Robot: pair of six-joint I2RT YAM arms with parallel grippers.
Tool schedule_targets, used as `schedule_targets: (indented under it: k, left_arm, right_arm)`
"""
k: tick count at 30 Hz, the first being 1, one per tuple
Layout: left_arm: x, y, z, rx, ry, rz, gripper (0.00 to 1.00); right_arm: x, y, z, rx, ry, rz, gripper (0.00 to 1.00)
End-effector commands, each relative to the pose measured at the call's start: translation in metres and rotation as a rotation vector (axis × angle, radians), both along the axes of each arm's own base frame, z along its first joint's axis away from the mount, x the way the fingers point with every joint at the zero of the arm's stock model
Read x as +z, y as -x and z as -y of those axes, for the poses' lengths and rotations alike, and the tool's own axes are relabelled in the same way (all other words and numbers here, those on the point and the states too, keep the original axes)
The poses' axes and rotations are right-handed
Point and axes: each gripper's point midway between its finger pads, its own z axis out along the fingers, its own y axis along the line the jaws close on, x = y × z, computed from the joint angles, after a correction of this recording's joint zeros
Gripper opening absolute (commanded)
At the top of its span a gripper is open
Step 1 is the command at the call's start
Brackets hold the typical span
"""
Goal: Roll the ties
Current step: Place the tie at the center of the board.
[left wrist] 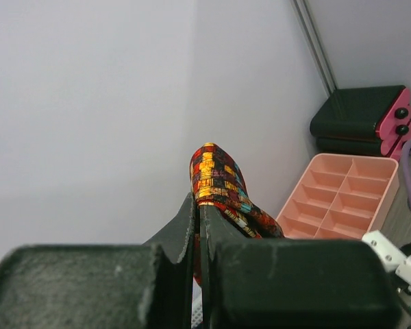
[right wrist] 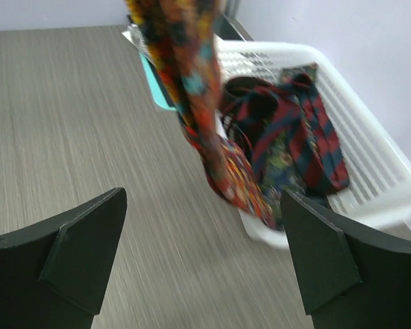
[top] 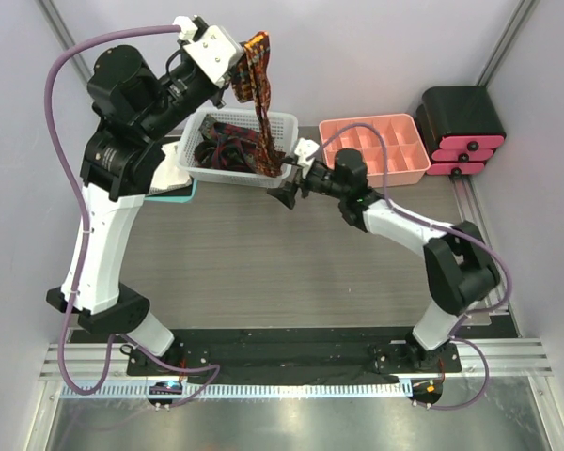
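My left gripper [top: 241, 68] is raised high over the white basket [top: 194, 167] and shut on a red tie with yellow-orange print [top: 259, 94]. The tie folds over the fingertips [left wrist: 207, 209] as a loop [left wrist: 216, 175] and hangs down, its tip free in the air in front of the basket's rim [right wrist: 243, 185]. More ties [right wrist: 298, 133], dark red striped and green, lie bunched inside the basket [right wrist: 390, 192]. My right gripper [top: 289, 180] stands open just in front of the basket, well above the table, with the hanging tie's tip beyond its fingers [right wrist: 82, 247].
A pink compartment tray [top: 376, 150] sits right of the basket, with a black and pink box [top: 461, 127] at the far right. A teal mat [top: 174, 193] peeks out left of the basket. Grey walls close the back and sides.
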Motion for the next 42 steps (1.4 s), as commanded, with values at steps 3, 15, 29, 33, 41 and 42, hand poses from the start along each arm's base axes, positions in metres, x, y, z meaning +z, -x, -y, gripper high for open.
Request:
schedule_targets:
  k: [3,15,29,33,41,42]
  left_arm:
    - [0.06,0.031,-0.034,0.074,0.096,0.175,0.0]
    - [-0.017,0.021,-0.104,0.409,-0.088,0.156,0.0]
    - [-0.383,0.135,-0.141,0.052,-0.901,-0.635,0.0]
    - [-0.432,0.181,-0.15,-0.137,-1.049,-0.844,0.0]
    - [-0.489,0.179,-0.158,-0.395,-1.165,-1.131,0.0]
    - [-0.491,0.173,-0.161,-0.406,-1.154,-1.16,0.0]
  right_arm:
    - [0.055,-0.02,-0.063,-0.005,-0.135,0.215,0.93]
    - [0.105,0.001,0.046,-0.14,-0.003,0.17,0.01]
    - [-0.069,0.254,0.246,0.183,1.055,-0.415,0.01]
    - [-0.103,0.276,0.261,0.277,1.144,-0.513,0.01]
    - [-0.172,0.286,0.273,0.646,1.279,-0.949,0.01]
    - [-0.175,0.282,0.272,0.657,1.276,-0.984,0.01]
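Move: The tie hangs from the left hand. Its lower part is at the right hand's own height, about 5 cm to that hand's left and 3 cm ahead. From the right hand the white basket is roughly 12 cm ahead, 8 cm left and 20 cm down; the pink tray is about 12 cm ahead, 25 cm right and 20 cm down. The board's center lies some 15 cm back, 4 cm right and 57 cm below the left hand. The tie's hanging part is met by the open right hand, which goes about 7 cm left and a little forward and pinches it shut. The right hand then swings right, arching up before sinking, and back. The left hand keeps its grip, rises slightly, then drops nearly 50 cm while moving left and back. Both wrists tip to point down, spreading the tie across the board. ##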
